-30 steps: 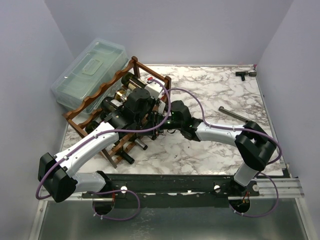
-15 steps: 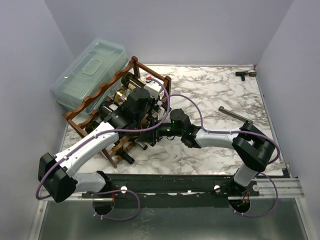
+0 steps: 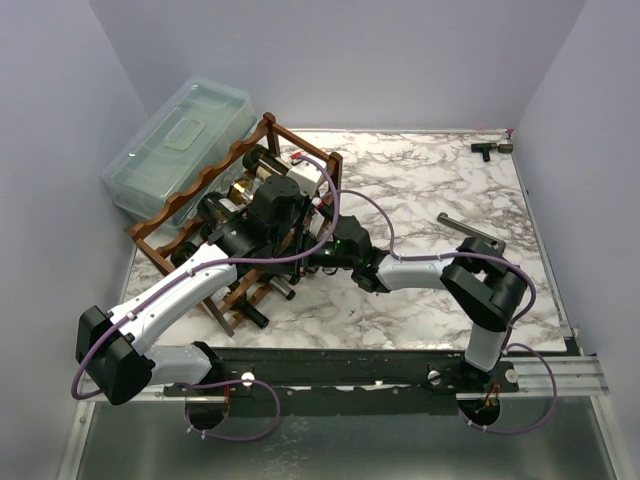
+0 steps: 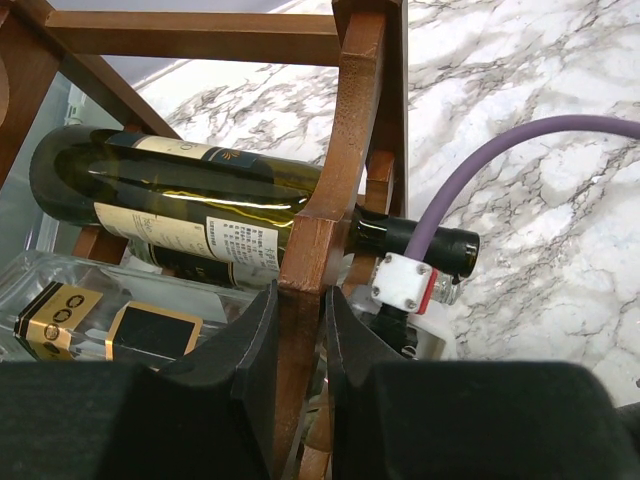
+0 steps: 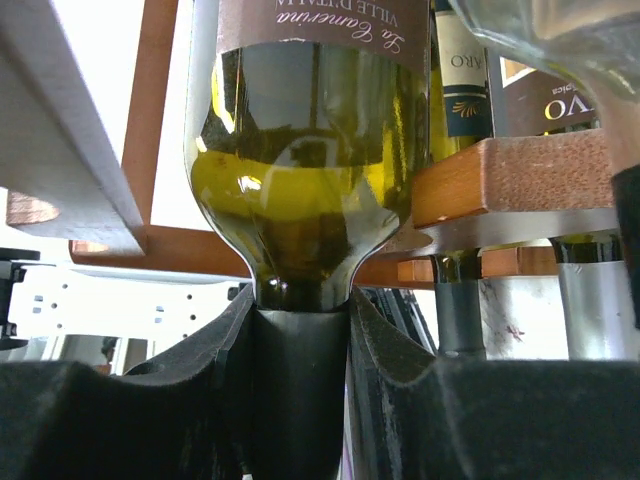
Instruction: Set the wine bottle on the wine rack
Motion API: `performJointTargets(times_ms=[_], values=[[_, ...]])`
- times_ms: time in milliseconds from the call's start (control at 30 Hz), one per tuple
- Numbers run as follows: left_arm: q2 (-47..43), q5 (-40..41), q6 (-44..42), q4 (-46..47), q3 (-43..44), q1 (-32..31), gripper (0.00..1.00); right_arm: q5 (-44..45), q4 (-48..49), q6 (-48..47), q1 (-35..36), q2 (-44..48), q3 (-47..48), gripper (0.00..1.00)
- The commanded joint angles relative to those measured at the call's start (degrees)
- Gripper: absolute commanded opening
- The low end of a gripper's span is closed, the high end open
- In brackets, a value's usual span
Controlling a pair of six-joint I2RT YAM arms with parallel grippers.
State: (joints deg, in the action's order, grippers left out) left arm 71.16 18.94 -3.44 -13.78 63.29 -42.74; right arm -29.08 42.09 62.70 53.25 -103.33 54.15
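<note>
The reddish-brown wine rack (image 3: pixel 215 172) stands at the table's left, several bottles lying in its tiers. My left gripper (image 4: pixel 300 312) is shut on one of its wavy wooden rails (image 4: pixel 345 150), just under a green bottle (image 4: pixel 180 195) resting in the rack. My right gripper (image 5: pixel 300 325) is shut on the dark capped neck of the wine bottle (image 5: pixel 310 170). Its green shoulder and brown label point away from me, in between the rack's rails (image 5: pixel 520 170). In the top view the right gripper (image 3: pixel 316 262) reaches into the rack's near right side, beside the left gripper (image 3: pixel 280 228).
A clear plastic lidded box (image 3: pixel 180 135) leans behind the rack against the left wall. A grey metal rod (image 3: pixel 465 228) lies on the marble at the right, and a small black part (image 3: pixel 487 148) sits in the far right corner. Purple cables loop over both wrists.
My right arm has stretched left and lower toward the rack, carrying the bottle further in between the rails. The left arm keeps its hold on the rail and has not moved.
</note>
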Motion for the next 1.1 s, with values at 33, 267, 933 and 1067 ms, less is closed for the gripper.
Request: performJointTargets(times_ms=[33,267,933,1067], values=[[-2.2,-11.3,4.4,1.2,1.7,-2.5,0.0,-0.8,14.0,5.5,0.4,-2.7,3.7,0.0],[-2.5,-11.4,4.2,1.2,1.8,-2.5,0.0,-0.7,14.9,6.2,0.6,-3.9,5.1,0.0],[-3.5,-10.1,2.4,1.3,1.3,-2.5,0.0,2.5,6.1,5.0,1.1,-4.2,5.5,0.49],[-3.5,-10.0,2.1,1.3,1.2,-2.5,0.0,4.1,4.1,3.2,1.2,-2.3,3.8,0.6]])
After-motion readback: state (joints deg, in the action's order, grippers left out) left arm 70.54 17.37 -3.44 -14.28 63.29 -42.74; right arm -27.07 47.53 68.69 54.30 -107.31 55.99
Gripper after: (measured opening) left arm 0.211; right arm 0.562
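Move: The right hand holds the wine bottle by its neck; the top-row rack slot it is going into has its middle about 7 cm ahead and 11 cm left, roughly level. The clear bottle's middle is some 12 cm ahead and 5 cm left; the far green bottle is about 17 cm straight ahead. From the left hand, which grips the front rail, the slot's middle is about 3 cm back, 11 cm left and 4 cm below. Right hand eases the bottle about 1.5 cm left into the slot, then opens; left keeps gripping the rail. ##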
